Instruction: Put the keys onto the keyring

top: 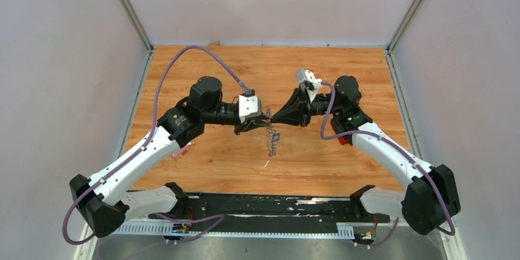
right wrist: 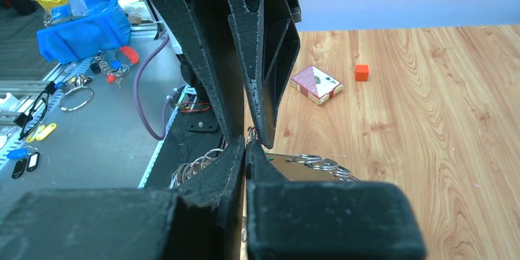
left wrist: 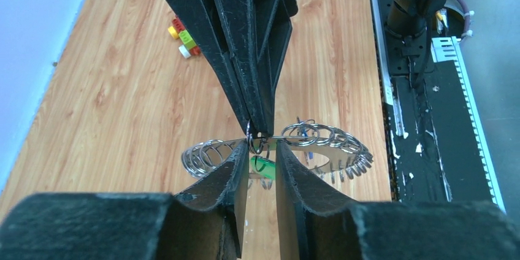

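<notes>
The keyring (left wrist: 343,145), a large silver ring crowded with small rings, hangs in mid-air between both grippers and dangles below them in the top view (top: 270,142). My right gripper (right wrist: 246,145) is shut on its wire, and its black fingers (left wrist: 254,82) come down from the top of the left wrist view. My left gripper (left wrist: 262,145) faces it with a narrow gap between its jaws. A small split ring (left wrist: 256,143) sits at its tips. The green key (left wrist: 262,167) shows through that gap. A blue key (top: 276,138) hangs among the rings.
Small toy bricks (left wrist: 184,38) lie on the wooden table (top: 343,70). A card box (right wrist: 316,83) and an orange cube (right wrist: 362,73) lie further off. A pink card (top: 182,151) lies under my left arm. A blue bin (right wrist: 83,27) stands off the table.
</notes>
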Available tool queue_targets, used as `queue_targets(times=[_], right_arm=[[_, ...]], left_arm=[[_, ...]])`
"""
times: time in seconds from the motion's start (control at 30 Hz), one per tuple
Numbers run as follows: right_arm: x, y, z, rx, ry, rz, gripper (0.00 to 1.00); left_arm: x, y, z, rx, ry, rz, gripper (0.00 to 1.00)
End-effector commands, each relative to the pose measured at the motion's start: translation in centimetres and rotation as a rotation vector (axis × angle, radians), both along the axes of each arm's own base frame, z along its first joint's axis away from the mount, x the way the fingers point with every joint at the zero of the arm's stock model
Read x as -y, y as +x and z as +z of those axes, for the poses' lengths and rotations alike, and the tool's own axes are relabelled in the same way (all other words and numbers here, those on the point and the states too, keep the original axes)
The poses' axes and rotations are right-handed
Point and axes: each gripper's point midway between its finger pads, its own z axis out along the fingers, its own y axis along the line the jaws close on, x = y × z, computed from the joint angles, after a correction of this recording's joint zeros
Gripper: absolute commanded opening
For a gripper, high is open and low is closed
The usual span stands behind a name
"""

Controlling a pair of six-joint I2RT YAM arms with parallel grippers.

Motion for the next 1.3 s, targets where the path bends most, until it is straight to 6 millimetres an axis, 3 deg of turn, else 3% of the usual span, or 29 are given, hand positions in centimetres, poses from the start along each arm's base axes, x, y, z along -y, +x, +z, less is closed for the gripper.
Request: queue_targets(times=[0.0,0.43,0.6,0.7,1.07,1.27], right_arm=[[0.4,-0.6,1.9,0.076,0.042,0.014,0.0],[0.4,-0.6,1.8,0.082,0.041,0.013,0.0],[0.3,-0.3,1.4,0.08,0.033,0.003,0.0],[0.3,0.1,1.2,0.086,0.024,-0.017,0.01],[0.6,1.9,-0.3,0.185,-0.062,-0.102,0.28],[0.7,2.1,-0.6,0.196,-0.075,-0.112,0.35]], left_arm=[[0.3,0.0,0.9,-0.006,-0.036,-0.015,0.28],[0.7,0.3,0.1,-0.045,-0.025,-0.021,0.17],[0.7,0.2,0.5,-0.049,-0.03,-0.021,0.02],[0.6,0.1,0.7,-0.052,-0.031,-0.02,0.0],[-1.9,1.9,-0.4,-0.094,0.218,0.116,0.0],[-3.1,1.5,-1.7,-0.138,0.437,0.16,0.0]])
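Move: The keyring hangs upright from the right hand's shut tips, the left hand's part-open fingers already straddling the small ring there. Its middle lies about 5 cm below the left hand, 1 cm back and 1 cm to its right. The green tag is roughly 3 cm below that hand, neither ahead nor back, and some 1 cm right; the blue tag is about 5 cm below, 3 cm back and 2 cm right. From the right hand, the keyring's middle is 5 cm below and 1 cm back, level sideways. The left hand sinks about 1 cm and shuts its part-open fingers on the small ring at the keyring's rim while the right hand holds the keyring still; only then do the right fingers open to about a third and let go. The left hand keeps its pinch and draws the keyring forward about 2 cm and left, away from the right hand, its fingers tipping some 15 degrees further down, while the emptied right hand eases down about 2.5 cm and a little forward. ##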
